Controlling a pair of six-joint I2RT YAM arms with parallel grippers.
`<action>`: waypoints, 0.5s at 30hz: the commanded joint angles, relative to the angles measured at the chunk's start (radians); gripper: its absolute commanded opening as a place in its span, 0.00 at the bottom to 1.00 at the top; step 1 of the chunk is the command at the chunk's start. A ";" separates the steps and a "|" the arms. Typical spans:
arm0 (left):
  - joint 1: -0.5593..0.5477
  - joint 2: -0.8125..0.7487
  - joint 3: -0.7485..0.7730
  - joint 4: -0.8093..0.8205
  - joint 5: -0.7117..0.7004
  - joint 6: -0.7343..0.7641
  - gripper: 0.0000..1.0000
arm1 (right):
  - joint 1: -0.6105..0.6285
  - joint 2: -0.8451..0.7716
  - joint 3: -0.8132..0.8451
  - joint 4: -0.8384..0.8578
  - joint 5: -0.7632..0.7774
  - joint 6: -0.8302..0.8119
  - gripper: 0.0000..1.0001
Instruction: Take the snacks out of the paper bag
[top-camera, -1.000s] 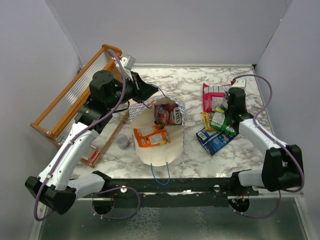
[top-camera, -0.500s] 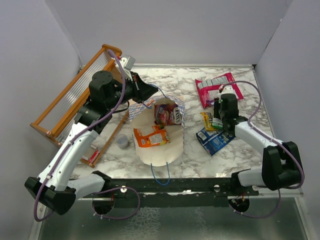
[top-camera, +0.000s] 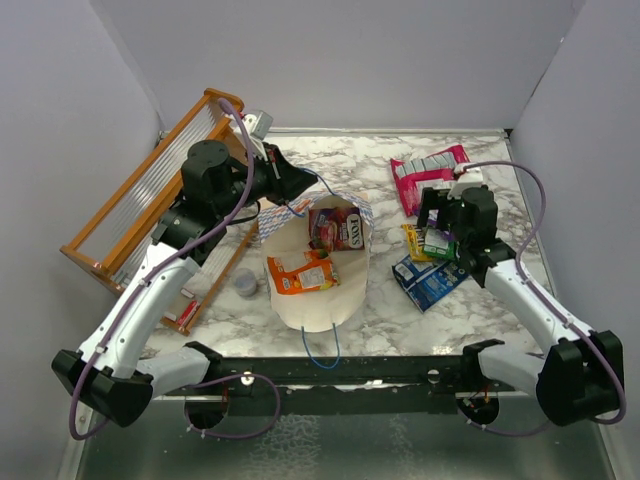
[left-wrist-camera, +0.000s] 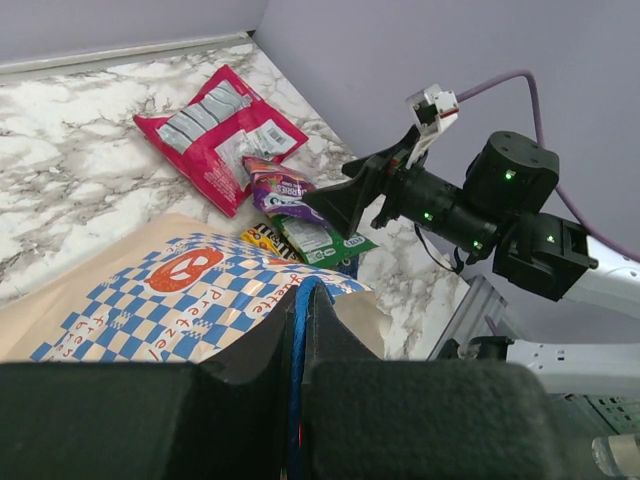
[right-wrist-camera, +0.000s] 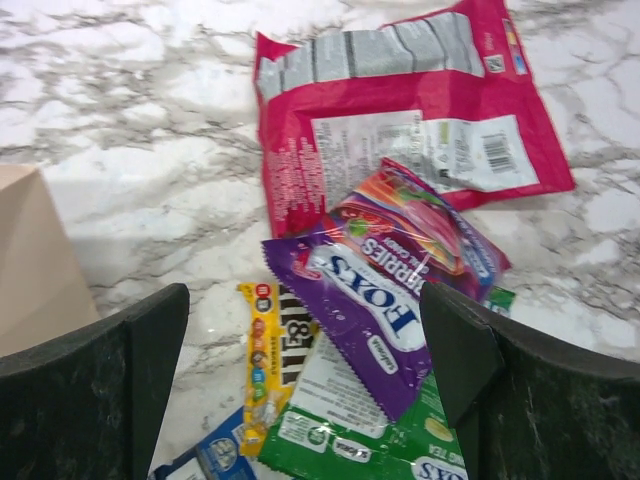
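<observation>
The paper bag (top-camera: 318, 300) lies on its side, its cream inside facing up, with an orange packet (top-camera: 300, 272) and a pink-white packet (top-camera: 336, 232) in it. My left gripper (top-camera: 298, 190) is shut on the bag's blue string handle (left-wrist-camera: 297, 335) at the far rim; the checkered outside (left-wrist-camera: 160, 300) shows below. My right gripper (right-wrist-camera: 310, 350) is open and empty just above a pile of snacks: purple packet (right-wrist-camera: 385, 300), pink-red pouch (right-wrist-camera: 400, 130), yellow bar (right-wrist-camera: 262, 370), green wrapper (right-wrist-camera: 345, 430) and blue packet (top-camera: 432, 282).
An orange wooden rack (top-camera: 150, 200) leans at the back left. A small grey-blue cup (top-camera: 245, 285) stands left of the bag. Grey walls close in the marble table (top-camera: 380, 150) at the back and both sides.
The pink-red pouch has gone from upright at my right gripper to lying flat at the back right. My right gripper has drawn back over the pile. The left arm has not moved.
</observation>
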 joint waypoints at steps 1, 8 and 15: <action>0.001 0.004 0.001 0.029 0.012 -0.003 0.00 | 0.000 -0.041 -0.023 0.047 -0.199 0.050 0.99; 0.001 -0.008 0.002 0.013 -0.001 0.006 0.00 | 0.001 -0.171 -0.031 0.087 -0.522 0.009 0.99; 0.001 -0.011 -0.016 0.037 0.007 -0.007 0.00 | 0.086 -0.307 0.023 0.112 -0.873 -0.030 0.99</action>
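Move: For the empty right hand, the dark red pack in the paper bag lies about 24 cm left, 6 cm back and 6 cm lower. The orange pack lies some 8 cm left of it and 10 cm nearer the base. The Hoyes pack is about 3 cm ahead, 3 cm right and 9 cm below the hand, with the big red pack 9 cm straight ahead, equally low. From the left hand, the dark red pack is roughly 8 cm right, 2 cm ahead and 27 cm below. The left gripper keeps the bag's blue handle pinched and stays in place. Touching nothing, the right hand speeds up as it leaves the laid-out packs towards the bag, sweeping about 10 cm left while rising 8 cm and drawing back some 5 cm. It turns roughly 35 degrees counter-clockwise to face the bag, its fingertips lifting a little, fingers still wide open. ##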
